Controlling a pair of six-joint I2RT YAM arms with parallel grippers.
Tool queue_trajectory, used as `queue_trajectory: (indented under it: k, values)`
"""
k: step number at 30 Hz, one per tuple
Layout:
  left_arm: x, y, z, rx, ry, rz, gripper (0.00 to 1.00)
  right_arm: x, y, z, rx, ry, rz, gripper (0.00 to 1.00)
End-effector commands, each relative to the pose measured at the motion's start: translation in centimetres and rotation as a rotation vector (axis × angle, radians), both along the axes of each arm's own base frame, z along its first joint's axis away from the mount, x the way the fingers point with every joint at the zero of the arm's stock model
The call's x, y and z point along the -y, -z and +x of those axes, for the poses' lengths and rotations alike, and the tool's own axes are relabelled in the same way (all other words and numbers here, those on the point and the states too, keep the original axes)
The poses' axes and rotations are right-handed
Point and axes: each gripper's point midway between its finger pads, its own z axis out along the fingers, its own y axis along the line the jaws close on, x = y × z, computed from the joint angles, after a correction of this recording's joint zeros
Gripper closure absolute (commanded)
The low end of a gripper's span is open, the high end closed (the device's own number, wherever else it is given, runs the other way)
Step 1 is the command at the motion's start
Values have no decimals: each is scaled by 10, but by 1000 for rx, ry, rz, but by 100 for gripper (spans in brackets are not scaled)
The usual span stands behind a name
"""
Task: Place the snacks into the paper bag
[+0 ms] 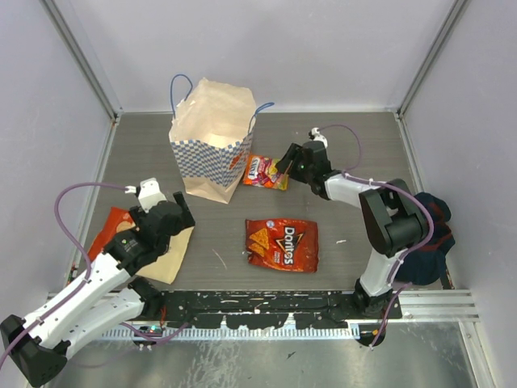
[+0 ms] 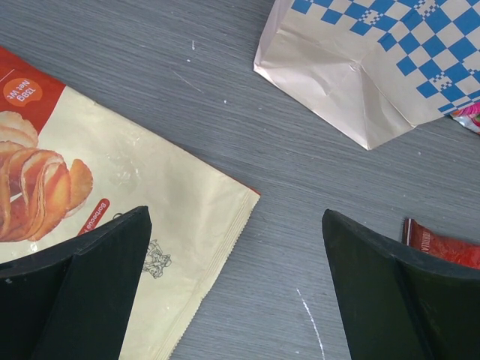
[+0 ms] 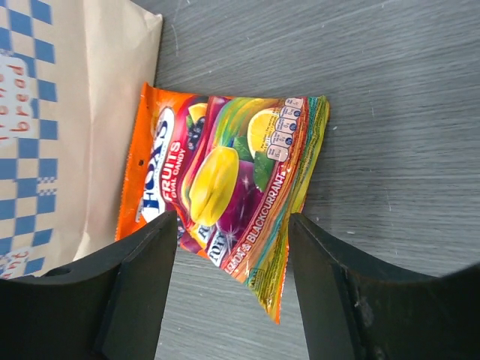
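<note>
The tan paper bag (image 1: pixel 212 137) with a blue-checked band stands upright at the back, mouth open. A small orange-pink Fox's candy pack (image 1: pixel 265 171) lies beside its right side. My right gripper (image 1: pixel 284 164) is open, its jaws either side of the candy pack (image 3: pixel 225 187), not closed on it. A red Doritos bag (image 1: pixel 283 242) lies flat mid-table. A cream and red-orange snack packet (image 1: pixel 166 250) lies at the left under my left arm. My left gripper (image 1: pixel 179 212) is open and empty above that packet's edge (image 2: pixel 112 195).
A dark navy cloth bag (image 1: pixel 430 238) sits at the right edge behind the right arm's base. The paper bag's corner (image 2: pixel 360 67) and the Doritos bag's corner (image 2: pixel 442 247) show in the left wrist view. Walls enclose the table on three sides.
</note>
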Motion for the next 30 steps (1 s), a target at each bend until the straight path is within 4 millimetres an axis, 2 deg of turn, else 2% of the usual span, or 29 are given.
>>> queue_trajectory:
  k: [1, 10, 16, 21, 24, 27, 30]
  values:
    - [4, -16, 8, 48, -17, -31, 2, 6, -39, 1, 85, 21, 3, 34]
    - [2, -22, 6, 52, -17, -31, 2, -10, 10, -5, -14, -14, 78, 35]
    - [-1, -24, 4, 60, -22, -31, 2, -16, 12, -4, -21, -19, 116, 35]
    - [0, -21, 5, 54, -22, -29, 2, -32, 7, 4, -4, -64, 162, 37]
    - [1, -21, 5, 49, -19, -30, 2, -40, 7, 8, 0, -83, 203, 53]
    - [0, -22, 4, 50, -20, -31, 2, -44, 7, 11, 4, -86, 234, 61]
    - [-2, -23, 2, 53, -24, -32, 2, -46, 7, 13, 6, -86, 245, 83]
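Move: The fruit candy pack lies about 4 cm to the right gripper's left, 2 cm ahead and 4 cm below. The paper bag stands level with this gripper and some 21 cm to its left, its middle roughly 6 cm higher. The Doritos bag lies about 22 cm back and 1 cm left, 4 cm below. From the left gripper, the candy pack is some 23 cm ahead, 23 cm to the right and 12 cm lower. Lift the right gripper barely 2 cm above the candy pack, then sink it about 5 cm onto the pack's near right part, drawing back slightly. Once low, sweep left towards the paper bag some 2.5 cm, rolling the hand's left side up a little, while the half-open fingers close and pinch the pack. ##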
